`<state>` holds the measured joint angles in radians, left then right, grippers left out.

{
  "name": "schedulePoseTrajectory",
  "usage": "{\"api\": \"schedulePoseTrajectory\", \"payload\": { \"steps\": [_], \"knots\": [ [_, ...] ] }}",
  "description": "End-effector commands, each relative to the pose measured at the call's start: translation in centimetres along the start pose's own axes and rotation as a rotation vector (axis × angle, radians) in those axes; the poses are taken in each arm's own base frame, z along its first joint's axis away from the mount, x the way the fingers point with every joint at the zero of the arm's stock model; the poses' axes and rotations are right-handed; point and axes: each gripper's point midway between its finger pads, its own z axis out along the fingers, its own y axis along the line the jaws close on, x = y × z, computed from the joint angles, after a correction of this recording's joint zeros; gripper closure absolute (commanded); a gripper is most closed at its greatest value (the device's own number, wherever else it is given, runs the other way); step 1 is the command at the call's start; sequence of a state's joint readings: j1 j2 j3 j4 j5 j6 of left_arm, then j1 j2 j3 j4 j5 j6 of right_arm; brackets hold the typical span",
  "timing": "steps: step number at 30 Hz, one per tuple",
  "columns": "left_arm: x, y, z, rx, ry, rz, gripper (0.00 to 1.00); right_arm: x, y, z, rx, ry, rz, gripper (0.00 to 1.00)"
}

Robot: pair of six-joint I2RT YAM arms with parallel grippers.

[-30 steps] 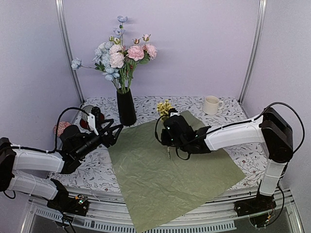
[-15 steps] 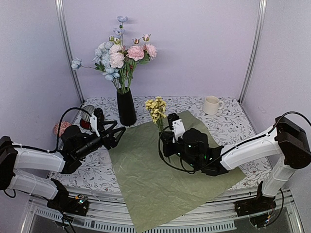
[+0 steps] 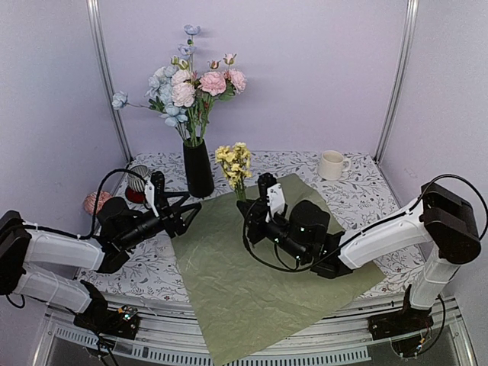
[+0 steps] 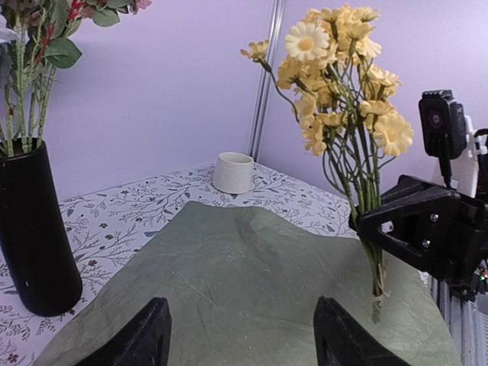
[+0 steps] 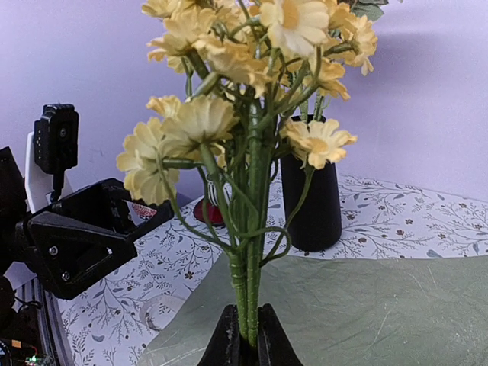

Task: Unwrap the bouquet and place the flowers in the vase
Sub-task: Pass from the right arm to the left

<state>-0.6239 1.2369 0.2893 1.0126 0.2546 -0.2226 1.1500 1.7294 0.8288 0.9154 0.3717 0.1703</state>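
The black vase [image 3: 197,169] stands at the back left and holds pink, white and light blue flowers [image 3: 191,85]. The bouquet's paper wrap [image 3: 259,267] lies spread flat, olive-green side up. My right gripper [image 3: 245,210] is shut on the stems of a small yellow flower cluster [image 3: 232,162], held upright over the wrap's far left corner, right of the vase. In the right wrist view the gripper [image 5: 248,339] pinches the green stems [image 5: 250,282], with the vase [image 5: 311,206] behind. My left gripper [image 3: 191,210] hangs open and empty at the wrap's left edge.
A white mug [image 3: 331,164] sits at the back right. A striped cup on a red saucer [image 3: 137,184] and a pink object [image 3: 95,200] stand left of the vase, near my left arm. Metal frame posts [image 3: 107,76] rise at the back corners.
My right gripper has raised the yellow cluster off the wrap, stood it upright and carried it left toward the vase. My left gripper edged slightly right.
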Motion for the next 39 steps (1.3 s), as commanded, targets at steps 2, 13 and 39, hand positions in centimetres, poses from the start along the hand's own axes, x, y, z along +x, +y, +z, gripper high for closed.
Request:
{"api": "schedulePoseTrajectory", "payload": {
  "steps": [2, 13, 39],
  "knots": [
    [-1.4, -1.4, 0.4, 0.060, -0.046, 0.000, 0.34, -0.6, 1.5, 0.9, -0.074, -0.080, -0.018, 0.94],
    [-0.7, -3.3, 1.1, 0.173, -0.020, -0.007, 0.34, 2.7, 2.8, 1.2, -0.168, -0.011, -0.021, 0.94],
    [1.5, -5.9, 3.1, 0.289, 0.060, 0.001, 0.38, 4.7, 3.6, 1.0, -0.237, 0.006, 0.009, 0.95]
  ]
}}
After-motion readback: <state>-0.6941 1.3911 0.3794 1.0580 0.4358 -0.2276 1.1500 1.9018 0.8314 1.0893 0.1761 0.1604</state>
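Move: The yellow flowers stand upright in my right fingers. Their middle is about 13 cm to the right of my open left hand, 2 cm farther out and some 6 cm higher. From my right hand, the left gripper is roughly 14 cm to the left, 1 cm back and level with it. The black vase stands about 25 cm ahead of my left hand and 2 cm to its left, and the striped cup some 18 cm left of the vase, 1 cm farther out. I bring my hands together for the pass. My left hand goes right about 5 cm and a little back towards the flower stems, turning some 15 degrees clockwise with its fingers staying open. My right hand keeps its grip on the stems and sinks about 4 cm while moving about as far left towards the left gripper and slightly back, turning roughly 10 degrees counter-clockwise. ##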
